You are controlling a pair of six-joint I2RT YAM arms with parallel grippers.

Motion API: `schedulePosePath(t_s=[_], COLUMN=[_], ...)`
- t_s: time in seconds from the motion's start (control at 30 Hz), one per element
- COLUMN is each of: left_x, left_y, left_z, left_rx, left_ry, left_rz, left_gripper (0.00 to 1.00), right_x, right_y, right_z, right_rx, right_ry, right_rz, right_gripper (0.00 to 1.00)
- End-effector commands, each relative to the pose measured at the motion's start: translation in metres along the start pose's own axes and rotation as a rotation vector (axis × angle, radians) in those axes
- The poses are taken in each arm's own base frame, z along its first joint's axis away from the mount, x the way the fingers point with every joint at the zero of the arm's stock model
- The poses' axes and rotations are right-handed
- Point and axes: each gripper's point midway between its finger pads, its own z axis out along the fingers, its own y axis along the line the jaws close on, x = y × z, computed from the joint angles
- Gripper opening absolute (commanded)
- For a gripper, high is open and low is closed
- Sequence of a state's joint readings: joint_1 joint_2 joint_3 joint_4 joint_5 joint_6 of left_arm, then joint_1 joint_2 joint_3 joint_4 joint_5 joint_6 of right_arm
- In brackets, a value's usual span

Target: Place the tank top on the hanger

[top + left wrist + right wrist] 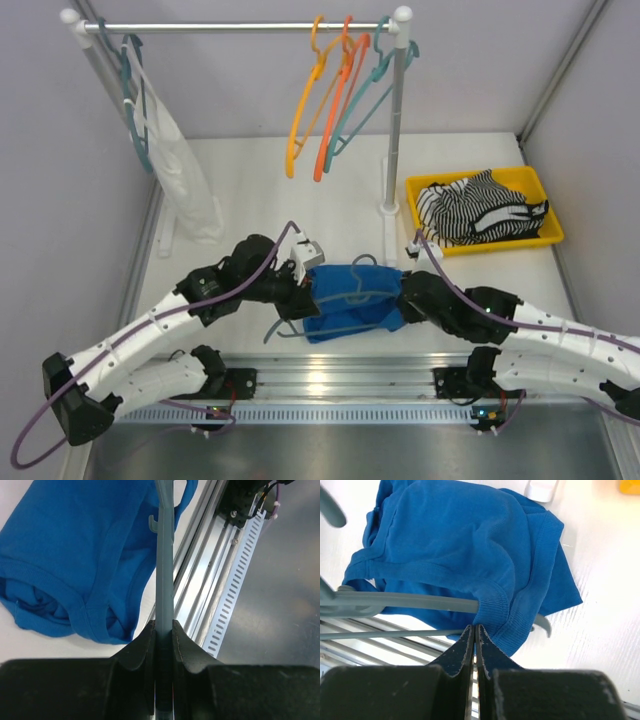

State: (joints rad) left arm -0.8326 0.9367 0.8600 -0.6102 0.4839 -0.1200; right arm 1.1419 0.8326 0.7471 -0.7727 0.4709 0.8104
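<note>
The royal-blue tank top (352,305) lies bunched on the table between my two grippers. The slate-teal hanger (360,290) lies across it, hook towards the rack. My left gripper (300,293) is shut on the hanger's bar (164,570) at the top's left side, with the blue fabric (75,555) beside it. My right gripper (402,300) is at the top's right side. In the right wrist view its jaws (473,629) are shut, pinching the ribbed hem of a strap (495,607). The hanger arm (410,601) runs through that strap and its tip sticks out beyond.
A clothes rack (240,27) stands at the back with orange hangers (320,110), a lighter teal hanger (372,85) and a white garment (185,175) at the left. Its right post (393,130) stands just behind the top. A yellow tray (500,243) holds a striped garment (480,210).
</note>
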Motion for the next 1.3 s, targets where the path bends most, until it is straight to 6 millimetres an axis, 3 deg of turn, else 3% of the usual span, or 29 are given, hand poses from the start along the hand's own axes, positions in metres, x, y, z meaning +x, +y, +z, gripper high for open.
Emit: schedulePosePath(t_s=[0.0,0.03,0.33,0.37,0.7,0.83,1.07,1.27], left_x=[-0.039,-0.050,-0.040,-0.046,-0.041,-0.034,-0.032,-0.031], left_y=[-0.016,-0.018,-0.019,-0.023,-0.022,-0.017,-0.012,-0.011], left_z=[0.006,0.007,0.042,0.044,0.067,0.074,0.079,0.083], left_rx=[0.096,0.107,0.149,0.158,0.175,0.169,0.156,0.159], left_ry=[-0.201,-0.256,-0.287,-0.313,-0.348,-0.354,-0.378,-0.371], left_rz=[0.081,0.092,0.090,0.111,0.126,0.110,0.097,0.091], left_gripper=[0.00,0.00,0.00,0.00,0.00,0.00,0.00,0.00], right_x=[-0.028,-0.029,-0.045,-0.047,-0.060,-0.061,-0.065,-0.061], right_y=[0.007,0.007,0.009,0.009,-0.005,-0.005,0.013,0.034], right_z=[-0.011,-0.012,-0.020,-0.021,-0.028,-0.029,-0.028,-0.016], right_rx=[-0.010,-0.009,-0.008,-0.008,0.065,0.048,-0.060,-0.101], right_ry=[-0.069,-0.070,-0.108,-0.113,-0.151,-0.163,-0.189,-0.165], right_rz=[0.013,0.010,0.010,0.009,0.003,-0.009,-0.053,-0.111], right_gripper=[0.00,0.00,0.00,0.00,0.01,0.09,0.41,0.47])
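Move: The tank top's near strap is already pinched in the right hand, with the teal hanger's right end just through it, some 4 cm right of those fingers and 2 cm farther out. From the left hand, which grips the hanger, that strap lies about 17 cm right, level fore and aft, 5 cm lower. The tank top's body lies about 10 cm left of the right hand, 1 cm ahead and 10 cm below; the yellow basket is roughly 19 cm ahead, 17 cm right. The hanger is fed on through the held strap: the left hand keeps its grip and carries it about 7 cm right and 5 cm down, tilting its far end up some 15 degrees. Meanwhile the right hand lifts the strap around 5 cm, easing slightly forward, then opens about halfway and lets go of it over the hanger's arm. ##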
